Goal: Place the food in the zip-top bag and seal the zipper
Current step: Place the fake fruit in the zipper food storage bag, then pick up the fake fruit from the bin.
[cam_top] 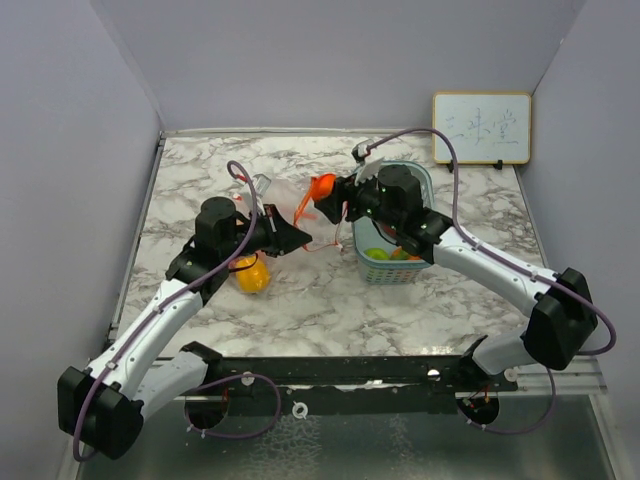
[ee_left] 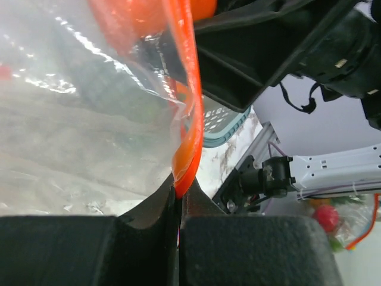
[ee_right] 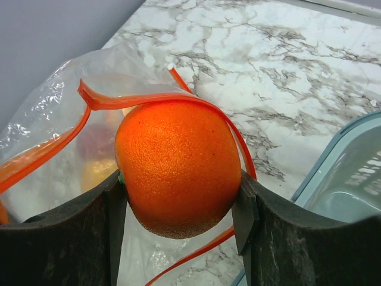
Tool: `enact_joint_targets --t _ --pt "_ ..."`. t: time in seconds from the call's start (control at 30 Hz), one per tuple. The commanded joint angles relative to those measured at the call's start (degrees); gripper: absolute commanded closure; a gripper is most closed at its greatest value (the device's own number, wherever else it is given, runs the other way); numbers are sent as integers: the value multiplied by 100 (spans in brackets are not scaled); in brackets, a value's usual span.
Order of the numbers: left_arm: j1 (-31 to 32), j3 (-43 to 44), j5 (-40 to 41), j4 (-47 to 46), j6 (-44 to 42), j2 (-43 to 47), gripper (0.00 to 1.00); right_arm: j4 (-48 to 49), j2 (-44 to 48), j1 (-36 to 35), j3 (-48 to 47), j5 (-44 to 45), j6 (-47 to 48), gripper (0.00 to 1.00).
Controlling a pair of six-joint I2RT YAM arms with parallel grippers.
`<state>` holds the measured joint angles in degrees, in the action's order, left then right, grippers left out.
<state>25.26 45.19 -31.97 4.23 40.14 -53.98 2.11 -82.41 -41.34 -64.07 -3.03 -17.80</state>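
My right gripper (ee_right: 178, 196) is shut on a toy orange (ee_right: 177, 167) and holds it at the open mouth of the clear zip-top bag (ee_right: 53, 119). The orange-red zipper (ee_right: 143, 98) loops over and under the orange. Red and yellow food shows dimly inside the bag. My left gripper (ee_left: 180, 196) is shut on the zipper (ee_left: 186, 149) and holds the bag's mouth up. From above, the orange (cam_top: 322, 186) sits between the two grippers, left (cam_top: 298, 238) and right (cam_top: 335, 200). A yellow toy (cam_top: 251, 273) lies on the table by the left arm.
A teal lattice basket (cam_top: 420, 180) stands right of the bag under my right arm, with green and orange food (cam_top: 385, 254) in it. A small whiteboard (cam_top: 481, 127) leans on the back wall. The marble table (cam_top: 300, 300) has raised edges left and back.
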Motion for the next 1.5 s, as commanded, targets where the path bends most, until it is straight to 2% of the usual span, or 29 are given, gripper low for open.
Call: enact_joint_targets --t 0.0,0.1,0.17,0.37,0.5,0.63,0.8,1.07,1.37,1.47 --pt "15 -227 -428 -798 524 -136 100 -374 33 -72 -195 197 330 34" --pt "19 -273 -207 -970 468 -259 100 -683 199 -123 -223 71 412 18" --pt "15 -348 -103 -1218 538 -309 100 -865 340 -128 -192 67 473 12" --pt "6 -198 151 -1112 531 -433 100 -1336 1008 -128 -186 231 590 12" --pt "6 -28 518 -649 193 -387 100 -1950 1343 -120 -464 1005 471 16" --pt "10 -49 538 -637 145 -351 100 -2908 742 -48 -920 2285 277 18" --pt "6 -66 413 -675 80 -338 100 -3270 -147 414 -1000 2657 61 19" --pt "6 43 437 -429 -153 -218 100 -2953 -1026 999 -721 2382 15 18" --pt "-2 32 407 -385 -204 -217 100 -2885 -1998 1215 -510 2331 77 6" --pt "1 38 403 -340 -220 -222 100 -2910 -2205 1247 -468 2320 74 5"
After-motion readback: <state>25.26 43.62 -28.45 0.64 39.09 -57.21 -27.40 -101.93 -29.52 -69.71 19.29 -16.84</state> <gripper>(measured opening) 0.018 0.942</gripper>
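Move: The bag's red-rimmed mouth is right at the right hand, which holds the orange there; the mouth's middle is about 2 cm back, 1 cm left and 3 cm lower. The basket's middle lies some 7 cm ahead, 19 cm right and 20 cm below; its green fruit is about 2 cm back, 15 cm right and 22 cm below. From the left hand, pinching the rim, the mouth's middle is roughly 6 cm ahead, 4 cm right and 2 cm below. Back and slightly down at first, the right hand opens its fingers and lets go of the orange at the bag's mouth, rises out to about 6 cm above its start, then swings right and forward and sinks some 25 cm into the basket towards the red-and-orange fruit, turning clockwise, its fingers tipping steeply down and opening wider. The left hand keeps its pinch on the rim, easing about 2 cm forward and down. ##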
